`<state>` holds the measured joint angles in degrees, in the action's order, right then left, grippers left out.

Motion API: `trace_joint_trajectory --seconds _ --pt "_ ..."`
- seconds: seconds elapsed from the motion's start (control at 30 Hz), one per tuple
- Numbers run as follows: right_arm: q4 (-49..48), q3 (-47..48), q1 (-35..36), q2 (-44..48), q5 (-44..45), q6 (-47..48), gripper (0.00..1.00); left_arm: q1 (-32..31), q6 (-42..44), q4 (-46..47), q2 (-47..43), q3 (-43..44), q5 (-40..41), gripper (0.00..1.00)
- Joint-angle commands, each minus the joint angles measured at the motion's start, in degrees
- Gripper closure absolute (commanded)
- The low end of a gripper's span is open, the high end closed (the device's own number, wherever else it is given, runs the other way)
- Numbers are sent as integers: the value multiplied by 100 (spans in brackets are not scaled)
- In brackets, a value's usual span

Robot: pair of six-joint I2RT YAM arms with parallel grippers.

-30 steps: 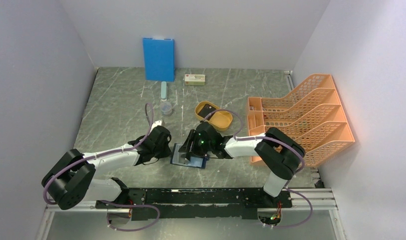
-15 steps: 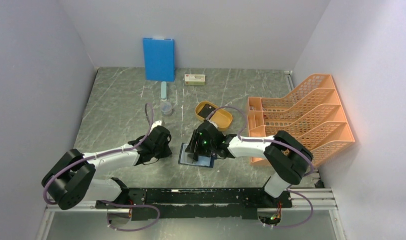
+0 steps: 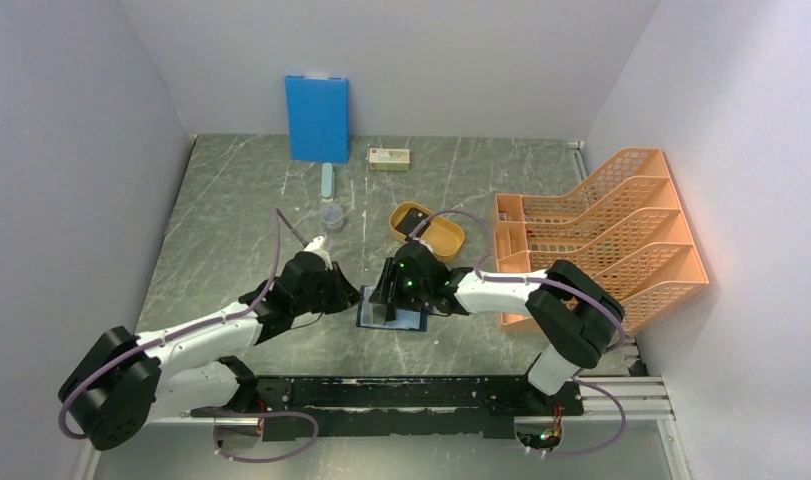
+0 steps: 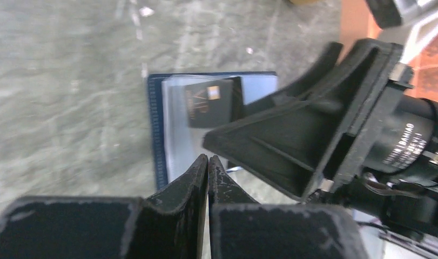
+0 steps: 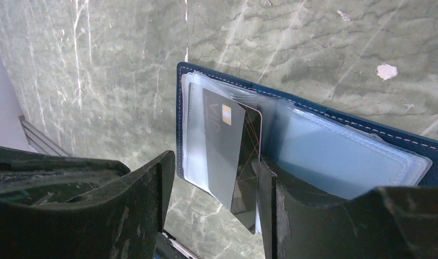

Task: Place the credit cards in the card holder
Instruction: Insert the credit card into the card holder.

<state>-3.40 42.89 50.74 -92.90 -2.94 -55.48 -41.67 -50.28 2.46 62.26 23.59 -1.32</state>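
The card holder [image 3: 409, 322] lies open on the table, navy outside with clear sleeves inside [image 5: 335, 156]. A dark credit card [image 5: 224, 145] with a gold chip sticks out of its left sleeves, tilted. My right gripper [image 5: 216, 162] stands open astride that card; the card leans on the right finger [image 5: 270, 194], and a gap shows on the left side. In the top view the right gripper [image 3: 386, 300] hangs over the holder's left half. My left gripper [image 4: 207, 159] is shut and empty, just left of the holder [image 4: 157, 124], near the card [image 4: 208, 102]. The left gripper [image 3: 351, 297] almost meets the right one.
A yellow oval tray [image 3: 444, 243] with a dark item in it sits behind the holder. An orange file rack [image 3: 601, 235] fills the right side. At the back stand a blue board [image 3: 317, 118], a small box [image 3: 389, 158], a pale stick [image 3: 326, 181] and a clear cup [image 3: 331, 214].
The left arm has reached forward and right, closer to the holder. Earlier the right gripper turned and the holder shifted slightly right; over the last half second they have held still.
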Motion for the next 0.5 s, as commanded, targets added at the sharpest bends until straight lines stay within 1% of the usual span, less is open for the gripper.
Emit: trace_joint_trajectory --seconds 0.0,0.1,0.27,0.37,0.47 --pt "-318 -125 -61 -112 -133 -141 41 -16 -271 1178 452 -187 -1009 91" --pt "-404 -178 -69 -113 -173 -201 41 -12 -430 1625 781 -363 -1181 92" --pt "-427 -195 -78 -109 -207 -226 41 -11 -450 1821 1336 -392 -1193 95" --pt "-378 -176 -73 -90 -196 -205 41 -16 -421 1541 1439 -364 -952 95" --pt "-242 -135 -73 -47 -135 -148 41 -14 -330 1032 1471 -310 -542 95"
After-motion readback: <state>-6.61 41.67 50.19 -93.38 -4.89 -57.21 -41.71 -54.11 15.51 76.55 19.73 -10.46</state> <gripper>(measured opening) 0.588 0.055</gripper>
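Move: The two overlapping cards on the card holder's left page lie about 5 cm to the right of my left fingertips, roughly level fore and aft, and some 6 cm below. The card holder's middle is about 2 cm to the right of the cards, and the yellow tray sits some 15 cm ahead of my left hand and 13 cm to its right. The same cards lie almost directly beneath my open right fingers, about 2 cm down and 1 cm to the right. I bring my left hand, fingers still nearly shut, about 5 cm down and some 2 cm each back and to the right, tipping it roughly 10 degrees downward, onto the near-left edge of the grey card and its clear sleeve. My right hand stays put, fingers still open astride the cards, one still against their right edge. ##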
